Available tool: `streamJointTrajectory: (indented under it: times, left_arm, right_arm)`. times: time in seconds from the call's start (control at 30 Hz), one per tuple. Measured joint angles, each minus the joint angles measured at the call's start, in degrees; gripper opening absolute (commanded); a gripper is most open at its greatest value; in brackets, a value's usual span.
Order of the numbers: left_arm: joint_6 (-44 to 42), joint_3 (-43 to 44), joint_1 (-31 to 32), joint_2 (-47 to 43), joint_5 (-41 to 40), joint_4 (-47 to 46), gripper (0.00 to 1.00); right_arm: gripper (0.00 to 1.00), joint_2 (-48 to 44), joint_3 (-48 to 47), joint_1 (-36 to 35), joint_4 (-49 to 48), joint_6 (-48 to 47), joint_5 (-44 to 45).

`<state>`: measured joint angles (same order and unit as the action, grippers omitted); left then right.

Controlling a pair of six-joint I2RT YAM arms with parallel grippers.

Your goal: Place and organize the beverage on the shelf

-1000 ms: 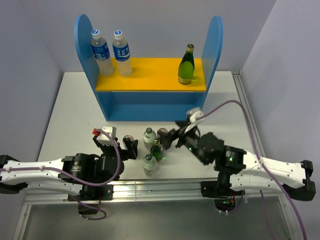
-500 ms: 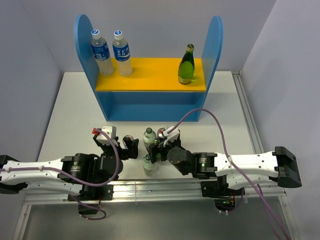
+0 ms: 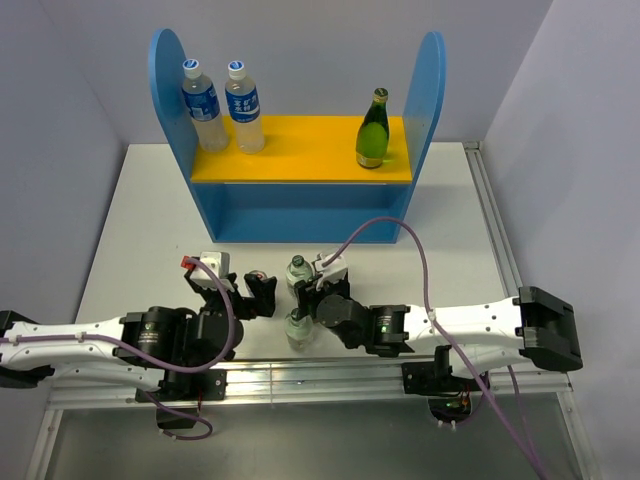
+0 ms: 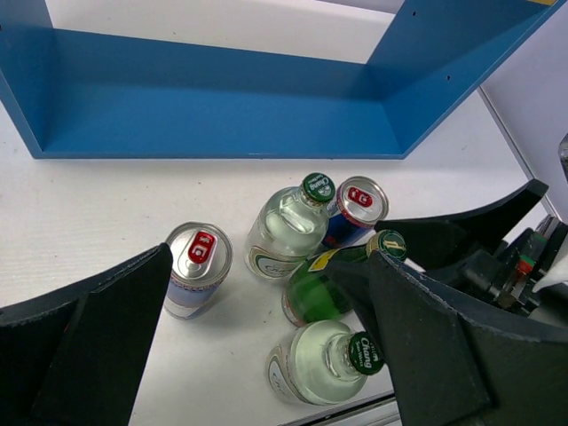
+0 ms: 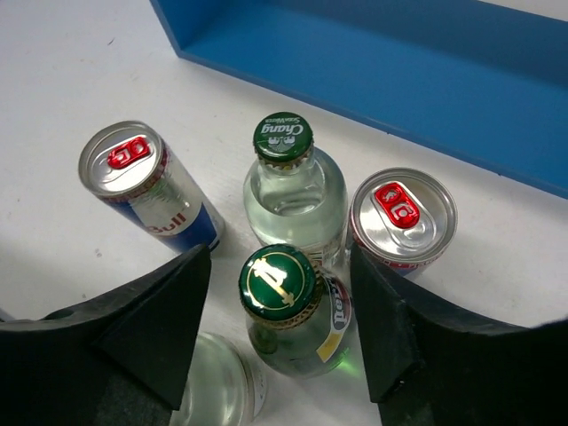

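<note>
The blue shelf (image 3: 300, 205) with its yellow upper board carries two blue-labelled water bottles (image 3: 205, 105) and a green bottle (image 3: 373, 130). On the table in front of it is a cluster: two Red Bull cans (image 5: 142, 182) (image 5: 404, 217), a clear Chang bottle (image 5: 293, 186), a green Perrier bottle (image 5: 280, 284) and a second clear bottle (image 5: 213, 382). My right gripper (image 5: 280, 275) hangs over the cluster. It is open, with one finger on each side of the green Perrier bottle and a gap showing on the left. My left gripper (image 4: 266, 346) is wide open just left of the cluster and holds nothing.
The shelf's lower tier (image 4: 222, 115) is a bare blue bay behind the cluster. The near clear bottle (image 4: 324, 364) stands close to the table's front rail. The cans and bottles stand tight together, with both arms' fingers beside them. White walls close in left and right.
My right arm swung left and came down over the cluster, and its jaws now straddle the green Perrier bottle and have narrowed. The left arm stayed put.
</note>
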<state>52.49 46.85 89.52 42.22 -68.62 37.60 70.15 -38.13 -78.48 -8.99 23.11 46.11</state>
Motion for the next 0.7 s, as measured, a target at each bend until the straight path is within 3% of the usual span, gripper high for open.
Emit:
streamJointTrajectory:
  times: [0.1,0.23,0.4,0.43,0.5,0.7]
  left_arm:
    - [0.6,-0.3,0.0,-0.4,0.0,0.1,0.99]
    - [0.8,-0.7,0.0,-0.4,0.0,0.3,0.99]
    - [0.8,-0.7,0.0,-0.3,0.0,0.4,0.99]
    - [0.8,-0.7,0.0,-0.3,0.0,0.4,0.99]
    - [0.9,-0.7,0.0,-0.3,0.0,0.4,0.99]
    - [1.4,-0.7,0.0,-0.4,0.0,1.3,0.99]
  right_arm:
    - [0.60,0.5,0.0,0.3,-0.3,0.4,1.3]
    - [0.37,0.6,0.0,0.9,-0.7,0.9,1.8]
    - [0.20,1.3,0.0,1.6,-1.8,0.4,2.6]
    - [0.10,1.5,-0.1,1.7,-2.1,0.2,2.6]
    - [0.02,1.8,-0.2,1.7,-2.6,-0.3,2.6]
    - [0.00,1.7,-1.2,2.0,-0.8,-1.3,1.1]
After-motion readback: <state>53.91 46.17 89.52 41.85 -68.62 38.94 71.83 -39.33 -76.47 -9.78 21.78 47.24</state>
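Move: The green bottle standing amid the group is the right hand's aim: its middle is about 2 cm ahead and 8 cm below, with its cap just ahead of the open fingertips. Around it, the rear clear bottle stands roughly 7 cm ahead and 4 cm left of this hand, the right can 8 cm ahead and 2 cm right, and the front clear bottle 4 cm back and 4 cm left. From the left hand the green bottle is some 5 cm ahead, 12 cm right and 15 cm below. The right hand eases about 1.5 cm forward, practically level, towards the green bottle's top, turning only a few degrees clockwise as its already closing fingers come together from three-quarters open to about two-fifths. They pinch the bottle just under its cap from both sides, stop closing there and keep that grip, while the hand slows to a near standstill at neck height, without lifting. ##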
